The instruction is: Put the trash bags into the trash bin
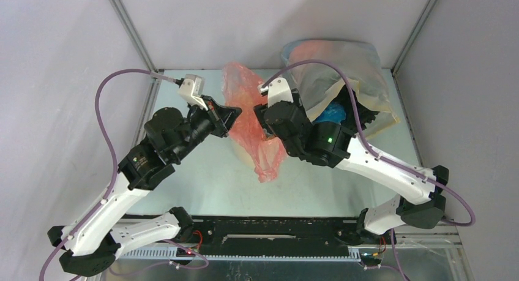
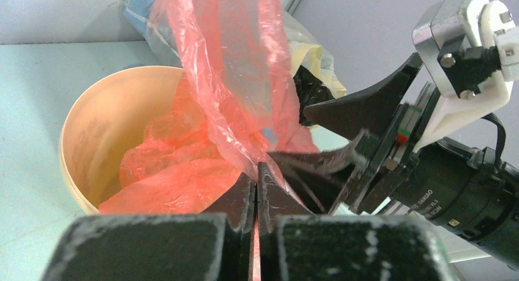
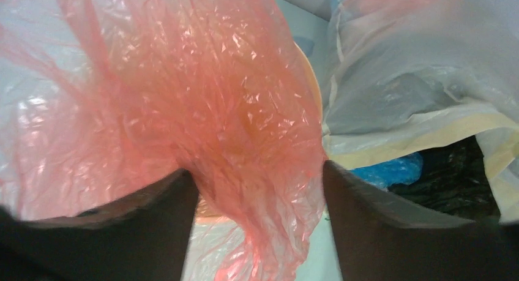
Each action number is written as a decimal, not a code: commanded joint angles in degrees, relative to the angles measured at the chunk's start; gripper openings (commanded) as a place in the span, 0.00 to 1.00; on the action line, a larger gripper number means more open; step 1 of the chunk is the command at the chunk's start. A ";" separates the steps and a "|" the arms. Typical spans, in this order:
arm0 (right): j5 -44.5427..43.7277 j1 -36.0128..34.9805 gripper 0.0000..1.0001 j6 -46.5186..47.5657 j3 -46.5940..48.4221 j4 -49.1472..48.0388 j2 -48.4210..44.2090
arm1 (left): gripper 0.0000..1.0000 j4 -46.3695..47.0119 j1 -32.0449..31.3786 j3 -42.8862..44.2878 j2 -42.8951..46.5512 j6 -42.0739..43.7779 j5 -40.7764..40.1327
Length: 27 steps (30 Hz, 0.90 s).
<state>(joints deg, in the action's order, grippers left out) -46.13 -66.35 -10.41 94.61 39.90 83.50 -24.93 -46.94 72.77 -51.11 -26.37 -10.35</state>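
Note:
A red translucent trash bag (image 1: 251, 125) hangs stretched up over the middle of the table. My left gripper (image 2: 257, 171) is shut on a fold of it, at the bag's left side in the top view (image 1: 231, 119). The bag's lower part lies inside the cream-beige trash bin (image 2: 76, 140), whose opening shows in the left wrist view. In the top view the bin is hidden behind the bag and the arms. My right gripper (image 3: 260, 189) is open, with the red bag (image 3: 232, 109) hanging between its fingers. It stands at the bag's right side (image 1: 263, 117).
A pile of other bags lies at the back right: a large clear-white bag (image 1: 343, 63) with a yellow rim, a blue one (image 1: 333, 112), and a black one inside (image 3: 453, 171). The booth's grey walls and metal posts close the table in.

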 commanded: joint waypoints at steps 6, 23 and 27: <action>0.57 2.65 0.10 -0.26 2.15 -1.09 -1.98 | 0.00 -4.60 1.89 5.44 -2.57 3.04 -4.02; 35.08 14.65 0.00 -2.81 11.84 -0.56 7.50 | 0.00 -4.75 17.32 5.03 -16.95 1.04 8.38; 43.95 16.03 0.00 -4.34 11.29 -0.78 11.77 | 0.00 -1.18 17.32 1.12 -18.84 0.17 9.06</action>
<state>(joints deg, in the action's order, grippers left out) -13.91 -51.51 -12.82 105.14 38.92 91.11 -30.04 -29.69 76.31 -68.90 -25.45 -4.25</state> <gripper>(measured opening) 0.008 0.003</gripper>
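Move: The left gripper already pinches the red bag's edge; the bag's middle is some 6 cm ahead, 6 cm right and 10 cm below. The trash bin stands about 8 cm ahead and 4 cm right, its middle roughly 30 cm down. For the open right gripper, the red bag is about 2 cm ahead, 3 cm left and slightly below, the bin 4 cm ahead, 5 cm left, and the blue bag roughly 16 cm ahead, 18 cm right, 30 cm down. Close the right gripper on the red film between its fingers, easing a little forward and right, then carry the pinch some 4 cm forward and up, and finally swing it left and back down over the bin. Keep the left pinch and bring that gripper about 10 cm forward, then down by nearly as much towards the bin's left rim, tipping its fingers downward. ##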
